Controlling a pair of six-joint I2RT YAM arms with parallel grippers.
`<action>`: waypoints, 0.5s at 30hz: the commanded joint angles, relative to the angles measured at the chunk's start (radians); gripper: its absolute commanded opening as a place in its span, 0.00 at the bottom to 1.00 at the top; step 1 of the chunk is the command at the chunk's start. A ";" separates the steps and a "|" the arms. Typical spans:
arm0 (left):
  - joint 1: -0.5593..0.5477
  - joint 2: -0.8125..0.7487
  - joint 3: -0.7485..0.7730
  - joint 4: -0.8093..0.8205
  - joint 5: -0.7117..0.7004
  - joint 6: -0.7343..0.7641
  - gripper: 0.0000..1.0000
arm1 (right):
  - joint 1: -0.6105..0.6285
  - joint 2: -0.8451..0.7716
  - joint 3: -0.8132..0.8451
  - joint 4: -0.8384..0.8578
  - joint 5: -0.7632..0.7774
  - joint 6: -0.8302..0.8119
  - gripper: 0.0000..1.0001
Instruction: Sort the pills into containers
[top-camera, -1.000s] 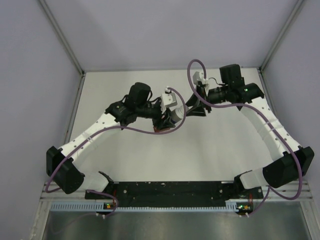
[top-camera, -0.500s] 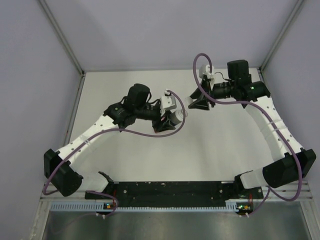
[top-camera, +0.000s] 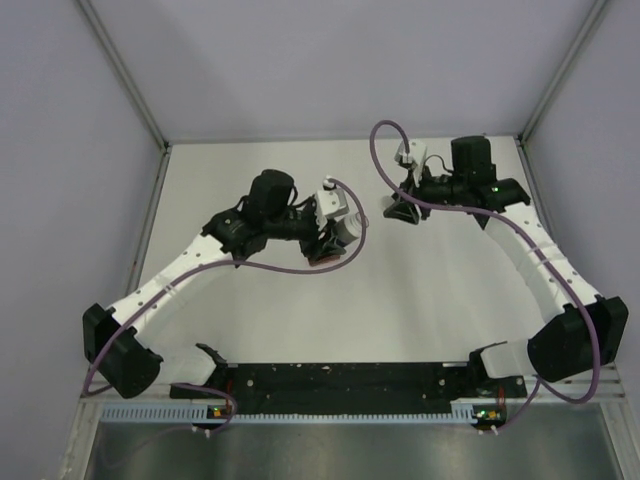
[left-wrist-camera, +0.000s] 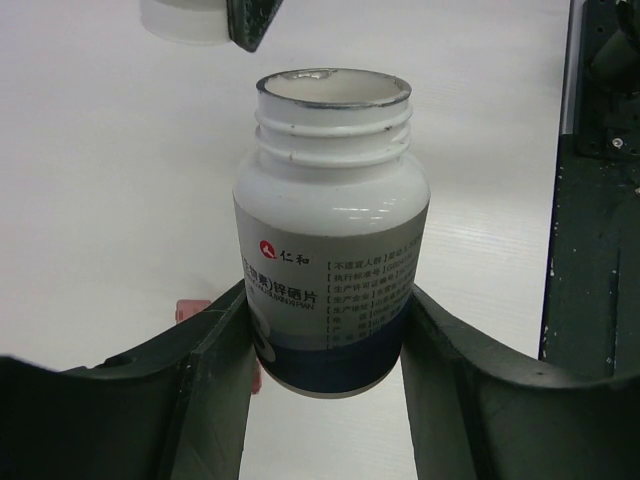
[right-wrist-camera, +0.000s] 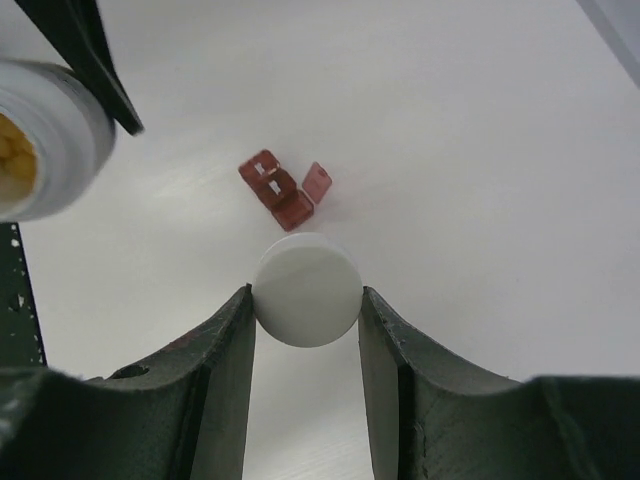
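Observation:
A white pill bottle (left-wrist-camera: 330, 250) with a printed label and no cap is clamped at its lower half by my left gripper (left-wrist-camera: 325, 300), held above the table. Its mouth shows yellow pills (right-wrist-camera: 15, 150) inside. My right gripper (right-wrist-camera: 306, 295) is shut on the round white cap (right-wrist-camera: 306, 290), up and to the right of the bottle (top-camera: 350, 230). The containers (right-wrist-camera: 283, 190), a small red-brown strip with flaps open, lie on the table below the cap. In the left wrist view only a reddish corner of the containers (left-wrist-camera: 190, 310) shows behind the left finger.
A black bar (top-camera: 340, 380) with the arm bases runs along the near table edge. The black frame (left-wrist-camera: 590, 250) stands at the right of the left wrist view. Purple cables (top-camera: 300, 265) loop from both arms. Grey walls (top-camera: 330, 60) close the table's back and sides.
My right gripper has drawn slightly back and away from the bottle with the cap, its wrist turning. The left arm has shifted a little left with the bottle.

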 joint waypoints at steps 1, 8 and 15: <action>0.016 -0.050 -0.009 0.069 -0.040 -0.019 0.00 | -0.010 -0.033 -0.097 0.156 0.202 0.089 0.33; 0.035 -0.057 -0.030 0.083 -0.049 -0.016 0.00 | -0.010 -0.009 -0.246 0.319 0.416 0.173 0.34; 0.053 -0.079 -0.058 0.089 -0.055 -0.022 0.00 | -0.010 0.095 -0.368 0.464 0.518 0.250 0.35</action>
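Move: Below and ahead-right of the right hand, which already holds the white cap, is open table: a free spot some 8 cm ahead, 7 cm right and 24 cm down. The open bottle, in the left hand's grip, is about 6 cm back and 11 cm left at nearly equal height; the red pill box lies roughly 4 cm ahead, 15 cm left and 25 cm down. From the left hand the pill box is about 11 cm ahead, 3 cm left and 23 cm below. Sinking about 12 cm, the right hand carries the pinched cap down towards the bare table and away from the bottle, going some 5 cm forward and as far right while it swings clockwise roughly 25 degrees and tips its fingers lower. The left hand keeps its grip on the open bottle and eases a couple of centimetres forward and left, towards the pill box. ##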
